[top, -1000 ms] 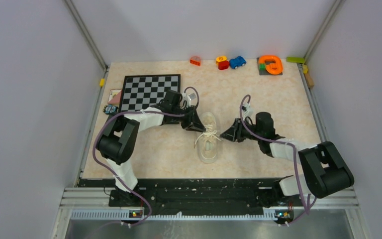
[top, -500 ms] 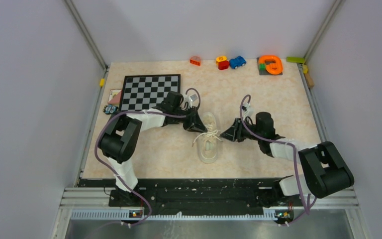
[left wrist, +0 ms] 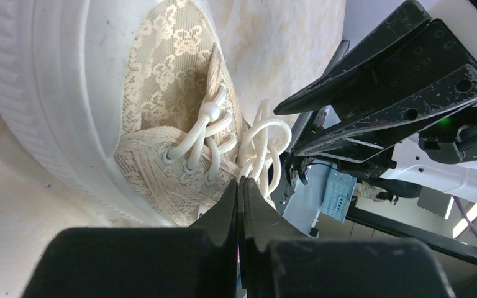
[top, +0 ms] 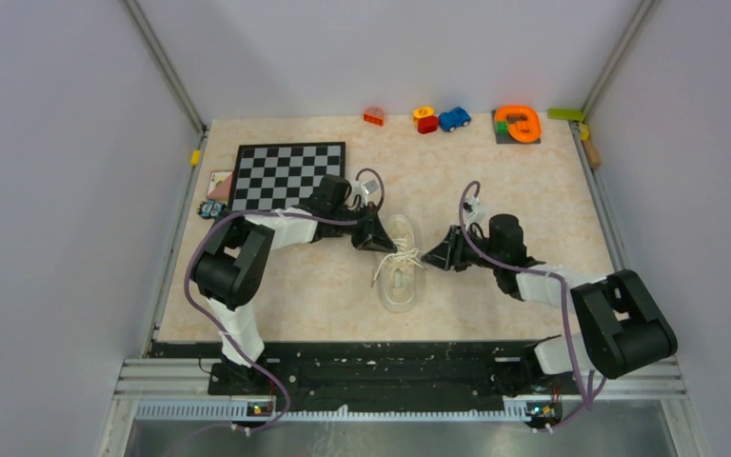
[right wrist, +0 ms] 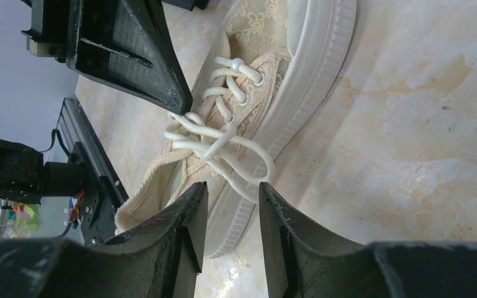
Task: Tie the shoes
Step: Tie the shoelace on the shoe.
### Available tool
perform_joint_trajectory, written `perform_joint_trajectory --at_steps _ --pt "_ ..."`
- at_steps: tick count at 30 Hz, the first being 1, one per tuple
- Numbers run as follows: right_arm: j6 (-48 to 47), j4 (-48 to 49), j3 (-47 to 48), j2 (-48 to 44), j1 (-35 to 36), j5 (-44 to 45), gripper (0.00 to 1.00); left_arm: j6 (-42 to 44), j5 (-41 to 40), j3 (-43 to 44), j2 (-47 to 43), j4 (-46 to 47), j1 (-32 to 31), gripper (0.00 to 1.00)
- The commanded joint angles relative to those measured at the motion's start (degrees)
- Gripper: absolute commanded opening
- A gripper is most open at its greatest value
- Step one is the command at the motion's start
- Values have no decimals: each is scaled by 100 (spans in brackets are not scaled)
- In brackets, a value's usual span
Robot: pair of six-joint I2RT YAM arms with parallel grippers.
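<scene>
The cream lace-patterned shoe (top: 400, 274) lies mid-table with its toe toward the back; its white laces (right wrist: 223, 139) cross over the tongue in loose loops. My left gripper (top: 386, 248) is at the shoe's left side. In the left wrist view its jaws (left wrist: 241, 181) are pressed together, tips right against the lace loops (left wrist: 262, 141); whether a strand is pinched is hidden. My right gripper (top: 427, 257) is at the shoe's right side and stands open (right wrist: 233, 186), with one hanging lace loop (right wrist: 258, 171) just ahead of its fingertips. The left gripper's tip (right wrist: 183, 107) touches the laces from the other side.
A chessboard (top: 288, 174) lies behind the left arm, with small cards (top: 217, 183) at its left edge. Along the back stand a red block (top: 374, 116), a blue toy car (top: 454, 119) and an orange ring (top: 517, 124). Walls enclose the table.
The left gripper's jaws have shut at the laces, and it has edged slightly toward the shoe. The right gripper has opened slightly and hardly moved.
</scene>
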Motion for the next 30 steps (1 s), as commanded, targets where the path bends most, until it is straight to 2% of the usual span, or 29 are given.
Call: perform_joint_trajectory --at_steps 1,15,16,17,19,22,27,30 --pt "-108 179 180 46 -86 39 38 -74 165 14 -79 442 65 0" --pt "-252 -97 458 -115 -80 -88 39 73 394 -43 -384 369 129 0" --pt "-282 -161 492 -118 -80 -69 39 170 355 -61 -431 282 132 5" --pt "-289 -183 505 -138 -81 -67 39 256 246 -83 -502 160 130 17" --pt "-302 -200 511 -180 -76 -43 39 481 18 -166 -664 -42 159 25" --pt "-349 -293 520 -243 -77 1 39 785 -110 -332 -919 25 225 29" --pt "-452 -573 536 -442 -82 162 39 1754 -225 -420 -1224 34 226 36" --pt "-405 -825 647 -629 -80 571 39 2055 -476 -608 -1475 315 226 38"
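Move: The left hand's shut fingertips are already at the left lace loop, its middle about 1 cm to their right and 1 cm below. From them the knot is some 3 cm to the right and 1 cm back, the shoe opening about 8 cm back and 2 cm right, and the left lace tail roughly 6 cm back and 4 cm left. The knot lies about 6 cm to the right hand's left, level fore and aft and 2 cm lower. The left fingers, at first still shut at the left lace loop, creep up under a centimetre, then part to about a third open and come free of it. That hand backs away from the knot, up and to the left, about 4 cm in all, rolling some 15 degrees so its forward side rises. The right hand stays half open beside the right-hand loop, lifting about 1 cm. ##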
